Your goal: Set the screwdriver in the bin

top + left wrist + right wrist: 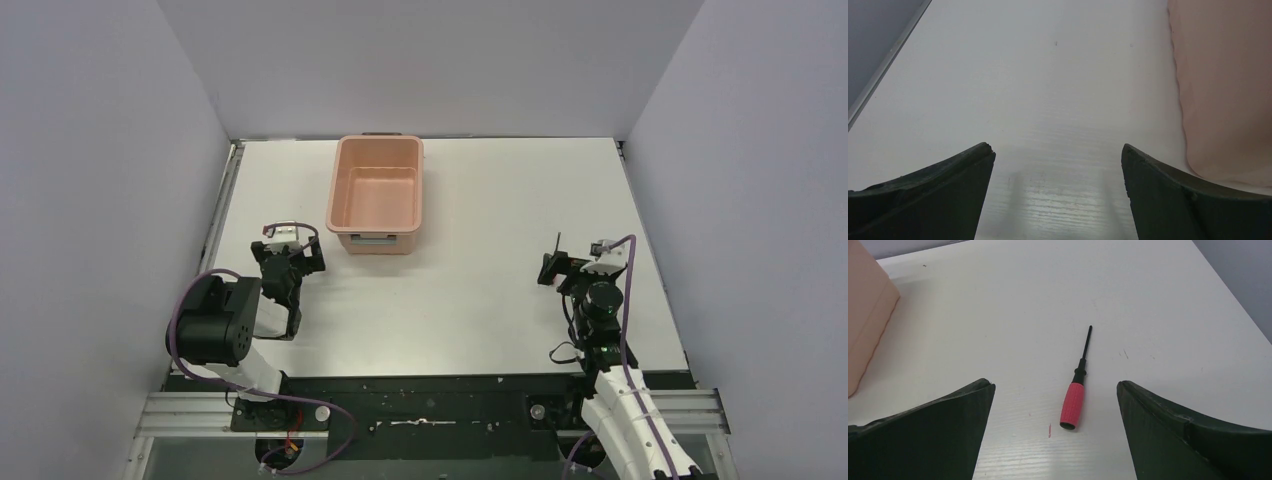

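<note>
The screwdriver (1076,390), with a short red handle and a thin black shaft, lies flat on the white table. Its shaft points away from me. My right gripper (1055,385) hovers just above it, open wide, with the handle between the fingers and touching neither. From above, only the shaft tip (557,243) shows past the right gripper (560,270). The salmon-pink bin (378,232) stands at the back centre-left, with nothing showing inside. My left gripper (1057,148) is open and empty over bare table, and the bin wall (1218,90) is close on its right.
Grey walls enclose the table on three sides. A metal rail (222,215) runs along the left edge. The bin's corner (863,315) shows at the far left of the right wrist view. A small red mark (1049,430) is on the table beside the handle.
</note>
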{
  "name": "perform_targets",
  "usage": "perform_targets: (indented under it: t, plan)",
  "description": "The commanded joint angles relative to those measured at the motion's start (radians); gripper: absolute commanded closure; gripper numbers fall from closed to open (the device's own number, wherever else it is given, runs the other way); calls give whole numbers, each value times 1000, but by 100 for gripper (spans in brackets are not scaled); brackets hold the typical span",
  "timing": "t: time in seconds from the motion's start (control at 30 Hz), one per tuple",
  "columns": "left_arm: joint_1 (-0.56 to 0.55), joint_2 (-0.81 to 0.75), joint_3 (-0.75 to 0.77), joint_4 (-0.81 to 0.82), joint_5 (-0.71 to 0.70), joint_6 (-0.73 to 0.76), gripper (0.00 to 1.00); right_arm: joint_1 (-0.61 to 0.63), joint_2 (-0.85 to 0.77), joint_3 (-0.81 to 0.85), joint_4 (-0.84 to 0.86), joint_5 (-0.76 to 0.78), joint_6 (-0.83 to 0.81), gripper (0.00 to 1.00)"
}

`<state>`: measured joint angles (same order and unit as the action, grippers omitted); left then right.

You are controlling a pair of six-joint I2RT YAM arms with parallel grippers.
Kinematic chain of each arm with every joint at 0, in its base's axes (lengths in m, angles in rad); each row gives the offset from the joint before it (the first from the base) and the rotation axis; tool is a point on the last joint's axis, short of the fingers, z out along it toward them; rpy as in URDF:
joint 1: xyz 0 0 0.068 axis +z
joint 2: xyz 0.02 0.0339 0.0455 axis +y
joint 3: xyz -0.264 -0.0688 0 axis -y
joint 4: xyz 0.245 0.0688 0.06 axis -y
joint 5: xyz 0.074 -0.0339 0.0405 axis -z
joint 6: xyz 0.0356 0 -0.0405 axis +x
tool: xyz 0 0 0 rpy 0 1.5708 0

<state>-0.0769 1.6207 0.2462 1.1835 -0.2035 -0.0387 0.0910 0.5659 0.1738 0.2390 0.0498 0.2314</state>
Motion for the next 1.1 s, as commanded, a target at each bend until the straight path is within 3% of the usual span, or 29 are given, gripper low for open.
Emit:
perform_targets:
  t: [0.0,0.27,0.43,0.53,0.6,0.93,1.07]
  plan:
    - [1,-9,8,25,12,10,3,-2,19,15,77,25,6,0]
    - [0,-9,8,25,12,10,3,-2,195,259,-147,113,52,0]
    - [1,-9,8,24,12,10,3,-19,570,630,-522,176,124,0]
    - [1,-10,8,25,12,9,3,-33,815,849,-747,136,131,1]
    - [0,-10,8,25,12,9,3,-37,933,945,-811,86,121,5]
    - [1,-10,8,25,12,9,3,-40,1162,957,-791,37,155,25]
    - [0,-10,8,25,12,9,3,-49,1188,876,-741,15,157,40]
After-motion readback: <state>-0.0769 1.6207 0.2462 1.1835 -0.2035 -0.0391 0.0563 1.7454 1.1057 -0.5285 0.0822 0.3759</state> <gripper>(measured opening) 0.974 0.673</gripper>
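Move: From the right hand, the screwdriver lies roughly 7 cm ahead, 1 cm to the right and 13 cm below, its handle towards the base and its shaft pointing outward. The bin's middle stands about 38 cm to the left of that hand, some 21 cm farther out and 8 cm lower. For the left hand, the screwdriver is roughly 56 cm to the right, about level fore and aft and 5 cm below. Arcing over to the screwdriver, the right hand swings forward about 12 cm while rising some 4 cm, then plunges about 15 cm and draws back 4 cm. Its fingers tip nearly 60 degrees from level to point steeply down, with a slight clockwise turn, and narrow by about a third, still apart on either side of the screwdriver. ##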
